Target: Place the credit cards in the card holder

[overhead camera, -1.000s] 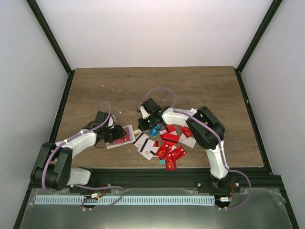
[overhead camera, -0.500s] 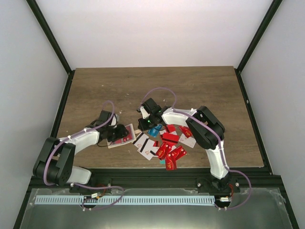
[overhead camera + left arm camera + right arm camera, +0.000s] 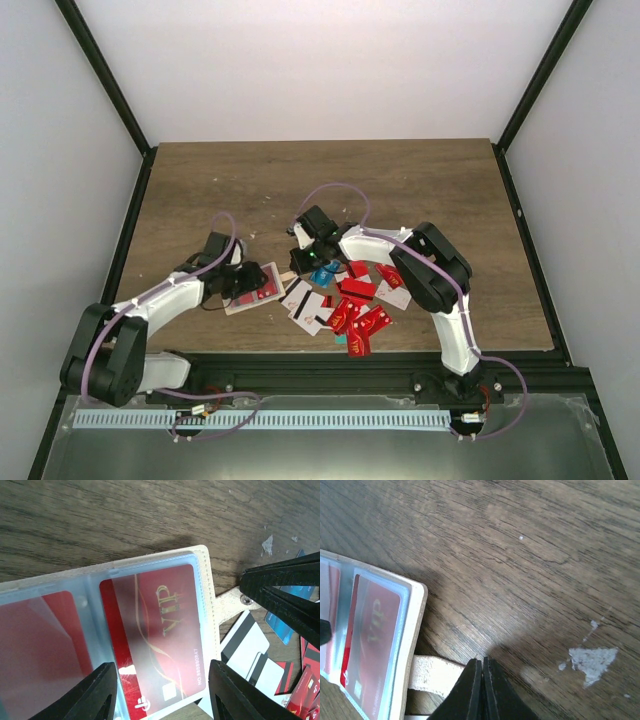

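Note:
The beige card holder (image 3: 262, 284) lies open left of the heap of credit cards (image 3: 355, 305). My left gripper (image 3: 238, 281) hovers over it. In the left wrist view a red VIP card (image 3: 165, 630) lies under the holder's (image 3: 204, 562) clear sleeve. My left gripper (image 3: 162, 694) is open and straddles that card's long edges, a thin gap showing at the right finger. Another red card (image 3: 45, 645) fills the neighbouring sleeve. My right gripper (image 3: 482, 661) is shut, its tips down at the snap tab (image 3: 432, 677), with nothing seen between them.
The heap of red, blue and white striped cards spreads right of the holder, up to its tab. A white striped card (image 3: 250, 640) lies just beyond the tab. Pale scuff marks (image 3: 590, 660) dot the wooden table (image 3: 400, 190). Black frame rails (image 3: 525, 250) border it.
My left gripper nudged slightly toward the holder and came back, staying over the red card. My right gripper has not moved from the tab.

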Controlling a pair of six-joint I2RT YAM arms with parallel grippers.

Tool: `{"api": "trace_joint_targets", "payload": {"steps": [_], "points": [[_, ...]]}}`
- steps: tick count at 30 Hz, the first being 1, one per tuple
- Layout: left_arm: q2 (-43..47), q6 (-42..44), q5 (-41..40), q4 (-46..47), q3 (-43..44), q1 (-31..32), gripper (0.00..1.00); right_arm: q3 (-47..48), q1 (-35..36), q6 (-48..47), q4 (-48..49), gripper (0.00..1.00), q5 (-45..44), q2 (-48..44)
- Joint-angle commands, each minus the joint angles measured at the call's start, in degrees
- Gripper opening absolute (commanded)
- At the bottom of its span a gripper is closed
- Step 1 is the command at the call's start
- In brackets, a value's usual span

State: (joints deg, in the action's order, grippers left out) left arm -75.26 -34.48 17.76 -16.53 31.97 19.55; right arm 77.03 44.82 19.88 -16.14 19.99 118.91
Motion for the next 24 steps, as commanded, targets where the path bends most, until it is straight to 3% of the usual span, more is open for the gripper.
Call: {"api": "trace_joint_targets", "payload": {"steps": [1, 9, 14, 24], "points": [[2.8, 0.1, -3.0, -3.3, 0.7, 0.2, 0.51, 1.5, 0.0, -1.7, -2.4, 0.08, -1.2, -1.6], [4.2, 0.6, -6.0, -4.2, -0.4, 0.2, 0.29, 0.3, 0.2, 0.9, -2.7, 0.24, 0.6, -8.0], [2.8, 1.1, -4.4, -1.6, -1.6, 0.2, 0.17, -2.0, 1.2, 4.2, 0.1, 0.32, 6.7, -11.0], [-0.6, 2.4, -3.2, 0.8, -2.2, 0.3, 0.09, -3.2, 3.1, 9.7, 5.7, 0.39, 15.7, -6.6]]}}
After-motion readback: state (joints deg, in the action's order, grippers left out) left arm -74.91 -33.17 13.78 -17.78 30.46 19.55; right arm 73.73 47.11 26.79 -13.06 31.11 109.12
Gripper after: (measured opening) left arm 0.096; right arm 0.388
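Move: The red VIP card in the open card holder lies under the left hand, its middle about 1 cm ahead, 1 cm left and 2 cm below. From the right hand, whose shut fingers are at the holder's strap, that card lies some 6 cm left and 3 cm back; the white cards are about 7 cm back and 3 cm right, the blue card roughly level and 8 cm right. Right hand opens, rises some 8 cm off strap, then moves back-left; left closes, dipping towards VIP card's spine-side edge. ##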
